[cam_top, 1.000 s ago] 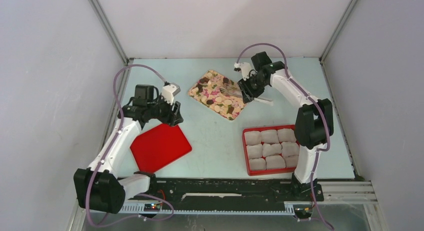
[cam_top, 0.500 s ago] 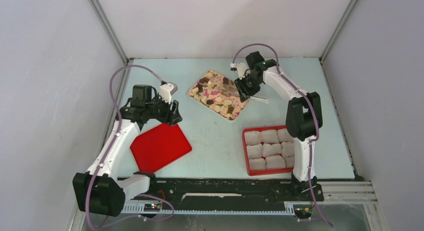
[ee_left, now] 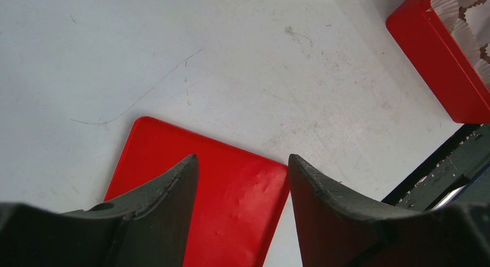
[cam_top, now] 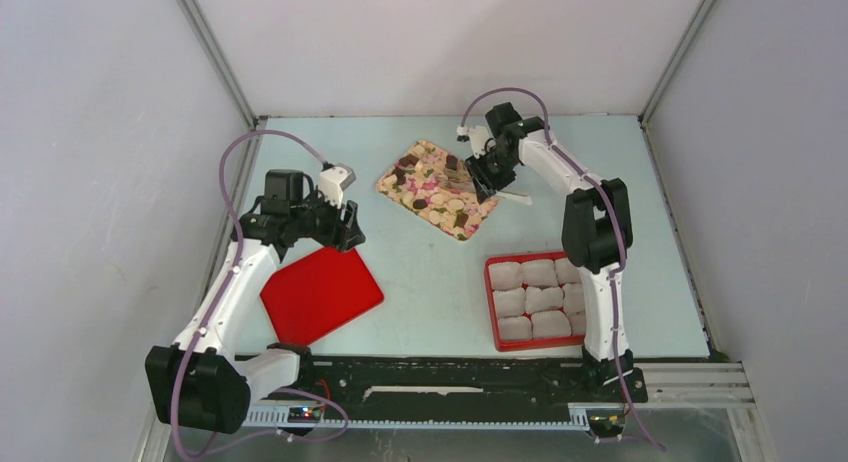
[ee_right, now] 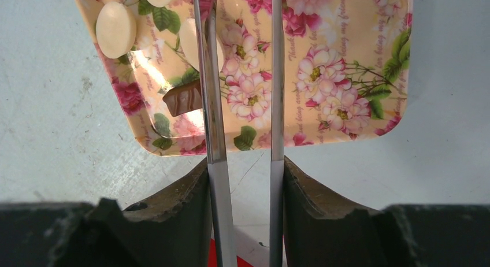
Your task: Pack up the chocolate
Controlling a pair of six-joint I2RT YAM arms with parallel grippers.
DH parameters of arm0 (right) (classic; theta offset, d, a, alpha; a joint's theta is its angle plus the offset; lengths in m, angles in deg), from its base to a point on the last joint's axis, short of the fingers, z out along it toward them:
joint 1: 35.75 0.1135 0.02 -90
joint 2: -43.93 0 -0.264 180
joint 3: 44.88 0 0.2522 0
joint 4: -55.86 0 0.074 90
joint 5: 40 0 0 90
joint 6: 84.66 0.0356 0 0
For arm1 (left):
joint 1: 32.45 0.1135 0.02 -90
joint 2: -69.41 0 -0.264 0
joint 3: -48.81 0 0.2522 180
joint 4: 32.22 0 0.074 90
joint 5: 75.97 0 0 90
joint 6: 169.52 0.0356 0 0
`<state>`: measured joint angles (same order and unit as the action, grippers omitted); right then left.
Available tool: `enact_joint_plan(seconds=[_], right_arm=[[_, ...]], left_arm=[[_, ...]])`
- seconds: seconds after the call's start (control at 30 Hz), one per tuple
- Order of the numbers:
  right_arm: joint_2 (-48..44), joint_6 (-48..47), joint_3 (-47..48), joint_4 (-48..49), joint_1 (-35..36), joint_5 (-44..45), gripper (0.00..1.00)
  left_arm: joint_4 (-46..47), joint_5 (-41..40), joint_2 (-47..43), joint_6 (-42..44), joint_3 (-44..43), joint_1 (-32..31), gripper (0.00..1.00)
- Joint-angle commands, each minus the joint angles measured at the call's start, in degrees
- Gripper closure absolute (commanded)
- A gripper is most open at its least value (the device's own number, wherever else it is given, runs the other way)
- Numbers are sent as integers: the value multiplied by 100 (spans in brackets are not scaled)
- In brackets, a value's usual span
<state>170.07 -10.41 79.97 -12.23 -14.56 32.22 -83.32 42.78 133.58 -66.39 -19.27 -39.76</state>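
Observation:
The chocolate, dark brown and pale cream lumps, lies on a flowered tray. In the right wrist view a cream disc and a brown piece lie near the tray's near left corner. My right gripper is shut on metal tongs, whose two arms reach out over the tray. The brown piece sits just left of the left arm; the tips are cut off at the top. My left gripper hangs open and empty over a flat red lid.
A red box filled with crinkled white paper cups stands at the near right, by the right arm's base. The red lid lies at the near left. Grey walls close in the table on three sides.
My right arm has moved down and slightly left, lowering the tongs over the flowered tray. The left arm has barely moved.

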Motion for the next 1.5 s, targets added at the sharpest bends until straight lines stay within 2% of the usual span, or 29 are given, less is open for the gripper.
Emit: enact_joint_plan(seconds=[0.0, 0.1, 0.3, 0.6, 0.83, 1.13, 1.3, 1.47], right_arm=[[35, 48, 327, 16, 17, -24, 56], [47, 29, 359, 27, 17, -53, 58], [-99, 1, 339, -26, 12, -187, 69], [-1537, -260, -469, -254, -140, -529, 71], [-3223, -932, -1957, -597, -416, -613, 72], [-5231, -1538, -3623, -1485, -1149, -468, 72], [-5941, -1954, -4186, -1835, -1370, -455, 71], [-6173, -2198, -4699, -1957, -1405, -387, 71]], left_arm=[[196, 139, -107, 64, 158, 42, 37], [212, 177, -97, 70, 180, 44, 37], [227, 196, -96, 116, 205, 39, 37], [374, 164, 47, -83, 258, 11, 38], [402, 95, 221, 5, 159, -168, 37], [125, -124, 739, 85, -310, -712, 37], [201, -185, 974, 42, -402, -839, 35], [165, -218, 1113, -20, -479, -879, 33]])
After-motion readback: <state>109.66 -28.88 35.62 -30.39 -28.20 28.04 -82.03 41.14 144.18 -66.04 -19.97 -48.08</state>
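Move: The right gripper already holds the tongs. Their tips reach to a pale chocolate on the flowered tray, about 10 cm left of the hand, 3 cm ahead and 6 cm below. A dark chocolate lies 5 cm back and 4 cm left of the hand, at that level; the red box of paper cups is centred some 24 cm back and 11 cm right. From the left hand, the pale chocolate lies roughly 19 cm ahead, 16 cm right and 16 cm lower. Squeeze the right gripper slightly so the tongs pinch the pale chocolate, then lift about 10 cm and swing back some 24 cm and right 14 cm, off the tray and over the red box, keeping the squeeze. Late on, ease the empty left gripper about 4 cm down and 4 cm right, its fingers staying open. ##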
